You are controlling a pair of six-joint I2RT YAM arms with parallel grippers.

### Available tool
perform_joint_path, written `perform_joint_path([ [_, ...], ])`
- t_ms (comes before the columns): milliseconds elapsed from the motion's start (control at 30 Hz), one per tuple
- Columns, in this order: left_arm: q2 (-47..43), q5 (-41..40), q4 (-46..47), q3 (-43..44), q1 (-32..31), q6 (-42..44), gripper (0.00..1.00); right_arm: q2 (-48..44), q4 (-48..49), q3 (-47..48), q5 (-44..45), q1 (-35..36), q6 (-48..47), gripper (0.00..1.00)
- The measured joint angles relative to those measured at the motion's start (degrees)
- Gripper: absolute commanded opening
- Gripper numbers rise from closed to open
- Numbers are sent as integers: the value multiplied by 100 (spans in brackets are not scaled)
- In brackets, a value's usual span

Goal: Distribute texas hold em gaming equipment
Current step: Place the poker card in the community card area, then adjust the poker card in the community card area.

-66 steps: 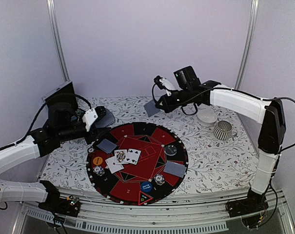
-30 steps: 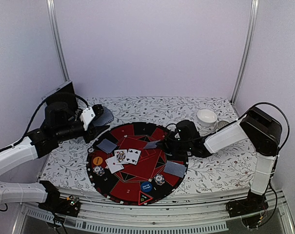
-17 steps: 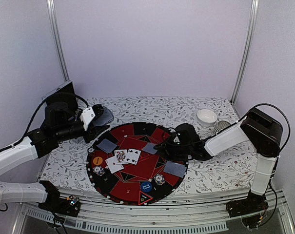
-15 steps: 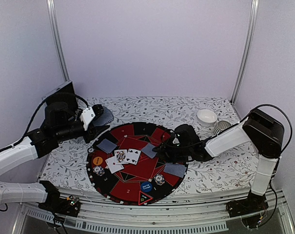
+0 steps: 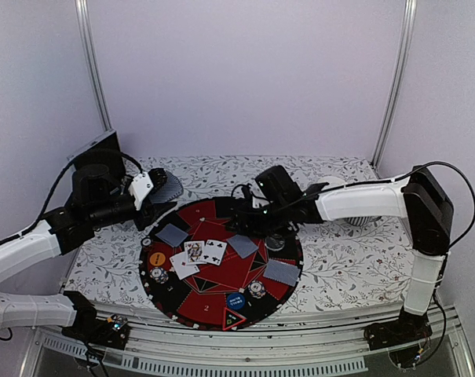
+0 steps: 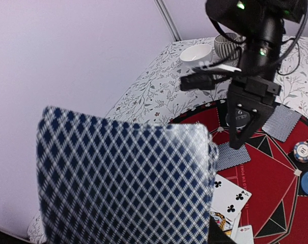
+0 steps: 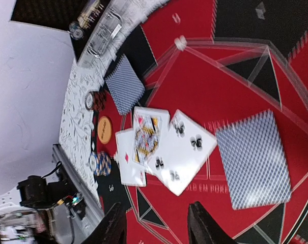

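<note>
The round red and black poker mat (image 5: 221, 283) carries three face-down playing cards: left (image 5: 173, 234), middle (image 5: 242, 246) and right (image 5: 281, 272). Three face-up cards (image 5: 198, 254) overlap beside the orange button (image 5: 156, 258). The blue button (image 5: 235, 299), the triangle marker (image 5: 233, 319) and poker chips (image 5: 257, 288) lie near the front rim. My right gripper (image 7: 158, 206) hovers open and empty over the mat, just beyond the middle card (image 7: 253, 160). My left gripper (image 5: 155, 192) stays off the mat's far left, shut on the deck of cards (image 6: 123, 178), which hides its fingers.
A white bowl (image 6: 196, 52) and a ribbed grey cup (image 6: 226, 44) stand on the floral tablecloth at the back right, behind my right arm. A chip stack (image 7: 100, 163) sits near the mat's left rim. Frame posts rise at both back corners.
My right gripper has opened and let go of a face-down card, which now lies in the mat's middle. It has since lifted and drawn back toward the far side. The left arm has not moved.
</note>
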Motion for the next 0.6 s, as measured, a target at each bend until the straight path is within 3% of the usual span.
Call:
perform_joint_path([
  [100, 0, -4, 0, 0, 0, 0, 42, 205, -761, 1075, 398, -35, -1185, 46],
  [267, 0, -4, 0, 0, 0, 0, 43, 702, -1882, 1867, 1054, -181, -2514, 53],
  [467, 11, -7, 0, 0, 0, 2, 42, 1838, -2824, 2400, 1620, -236, -3259, 70],
  [600, 39, -7, 2, 0, 0, 2, 42, 1891, -2924, 2575, 1749, -122, -3560, 71],
])
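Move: The face-down card in the community area lies about 5 cm ahead of the right hand, 1 cm to its right and 9 cm below. The four of clubs lies roughly 3 cm ahead and 6 cm left of the hand, and the dark disc 6 cm ahead and 10 cm right, both on the board. From the left hand, still holding the deck, the face-down card is some 20 cm to the right, 1 cm ahead and 24 cm lower. The right hand hops up about 3 cm as it swings forward, then drops steeply towards the face-down card, drifting right, to end some 7 cm lower and 6 cm farther forward than it began, after a slight lift at the bottom. On the way the wrist swings some 40 degrees so the slanting fingers point far more steeply down, and they spread clearly wider over the card; contact with it can't be made out. ##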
